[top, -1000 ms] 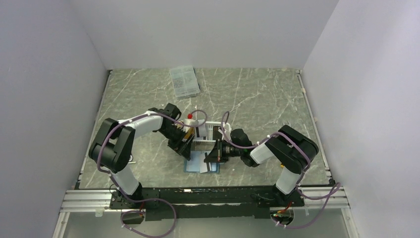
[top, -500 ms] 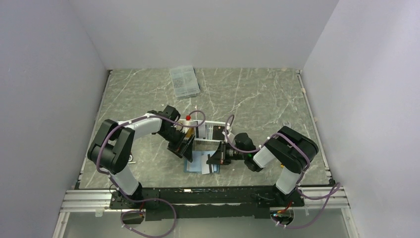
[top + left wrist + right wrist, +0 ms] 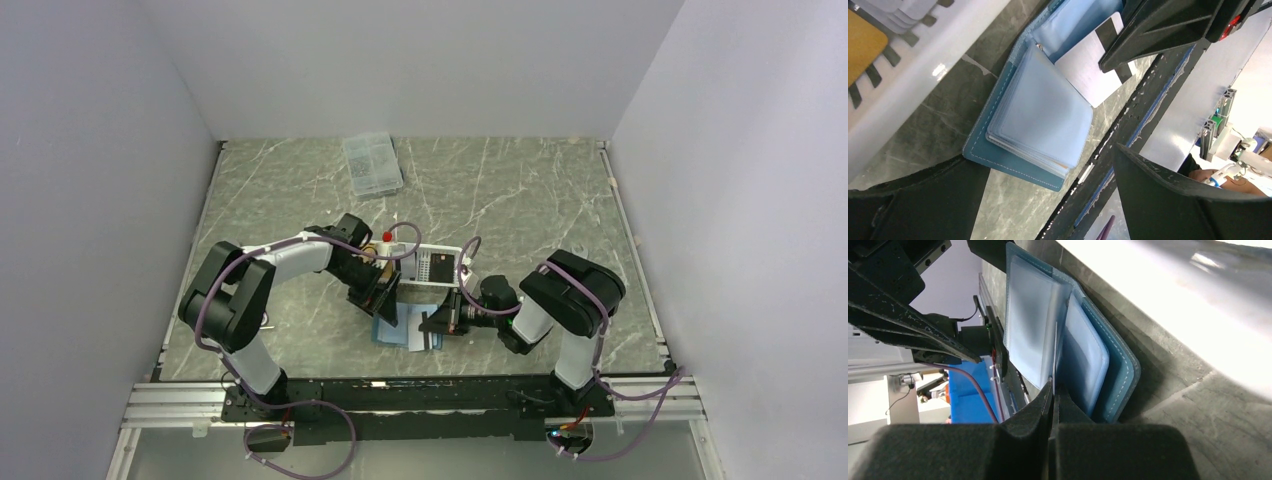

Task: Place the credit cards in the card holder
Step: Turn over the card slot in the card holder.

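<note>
The card holder (image 3: 1013,165) lies open on the table, teal cover down, its pale blue sleeves (image 3: 1043,115) fanned upward. My left gripper (image 3: 1048,200) hovers over its near corner, jaws wide open and holding nothing. My right gripper (image 3: 1053,390) is shut on a pale grey credit card (image 3: 1088,70) with a black stripe. In the right wrist view this card (image 3: 1054,355) shows edge-on, standing between the sleeves of the card holder (image 3: 1118,370). More credit cards, one yellow (image 3: 863,45) and several pale ones (image 3: 903,10), lie in the white basket (image 3: 923,65). From above, the card holder (image 3: 392,330) sits between both grippers.
The white slatted basket (image 3: 430,265) stands just behind the card holder, with a red-capped tool (image 3: 386,237) at its left end. A clear compartment box (image 3: 372,163) rests at the back of the table. The table's front rail (image 3: 400,385) runs close by.
My left gripper's jaws have opened wide and it has shifted slightly right. The right gripper has barely moved, still shut on the card at the open holder.
</note>
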`<control>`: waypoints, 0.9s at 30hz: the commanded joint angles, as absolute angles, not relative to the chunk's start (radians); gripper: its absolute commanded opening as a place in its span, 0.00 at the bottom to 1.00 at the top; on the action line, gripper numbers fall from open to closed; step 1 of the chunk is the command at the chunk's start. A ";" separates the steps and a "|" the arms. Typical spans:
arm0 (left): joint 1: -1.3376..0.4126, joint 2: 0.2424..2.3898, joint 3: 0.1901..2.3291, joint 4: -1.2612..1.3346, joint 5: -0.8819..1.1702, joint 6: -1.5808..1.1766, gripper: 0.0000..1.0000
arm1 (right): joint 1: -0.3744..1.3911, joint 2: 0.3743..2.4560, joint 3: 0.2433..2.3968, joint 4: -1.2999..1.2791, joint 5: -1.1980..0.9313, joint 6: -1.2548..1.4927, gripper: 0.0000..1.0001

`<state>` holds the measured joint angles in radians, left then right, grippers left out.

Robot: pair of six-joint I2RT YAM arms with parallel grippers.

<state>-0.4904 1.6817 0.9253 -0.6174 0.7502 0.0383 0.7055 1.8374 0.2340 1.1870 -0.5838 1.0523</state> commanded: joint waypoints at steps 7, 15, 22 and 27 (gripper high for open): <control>-0.514 1.671 0.908 -0.555 0.648 0.068 0.68 | 0.717 1.772 0.199 1.168 -0.528 1.057 0.00; -0.560 1.719 0.917 -0.548 0.655 0.098 0.40 | 0.732 1.696 0.137 1.149 -0.479 1.071 0.00; -0.577 1.730 0.909 -0.543 0.659 0.092 0.41 | 0.732 1.678 0.140 1.157 -0.431 1.078 0.00; -0.581 1.736 0.909 -0.545 0.661 0.086 0.42 | 0.731 1.698 0.145 1.195 -0.377 1.095 0.00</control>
<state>-0.5663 1.7130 0.9154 -0.5568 0.6655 0.0677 0.7300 1.6886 0.1356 1.1309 -0.4603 1.0901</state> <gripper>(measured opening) 0.415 0.009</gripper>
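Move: The left hand, wide open, hovers over the card holder's left edge; the middle of its left-half card slots lies about 2 cm back, 2 cm right and 3 cm below. The slot with the white card is some 7 cm right and 3 cm back, the white tray about 10 cm ahead and 8 cm right. From the right hand, already pinching that white-card slot 1 cm to its left, the left-half slots are roughly 7 cm left, level fore and aft, the tray 13 cm ahead and 1 cm left. The left fingers come down onto the holder's left-half slots near the outer left edge, sinking about 2 cm while closing from wide open to less than half, and stay there. The right hand keeps its shut pinch on the white-card slot and draws it nearly 2 cm right, also easing back about 1.5 cm and then partly forward again, turning slightly clockwise. ##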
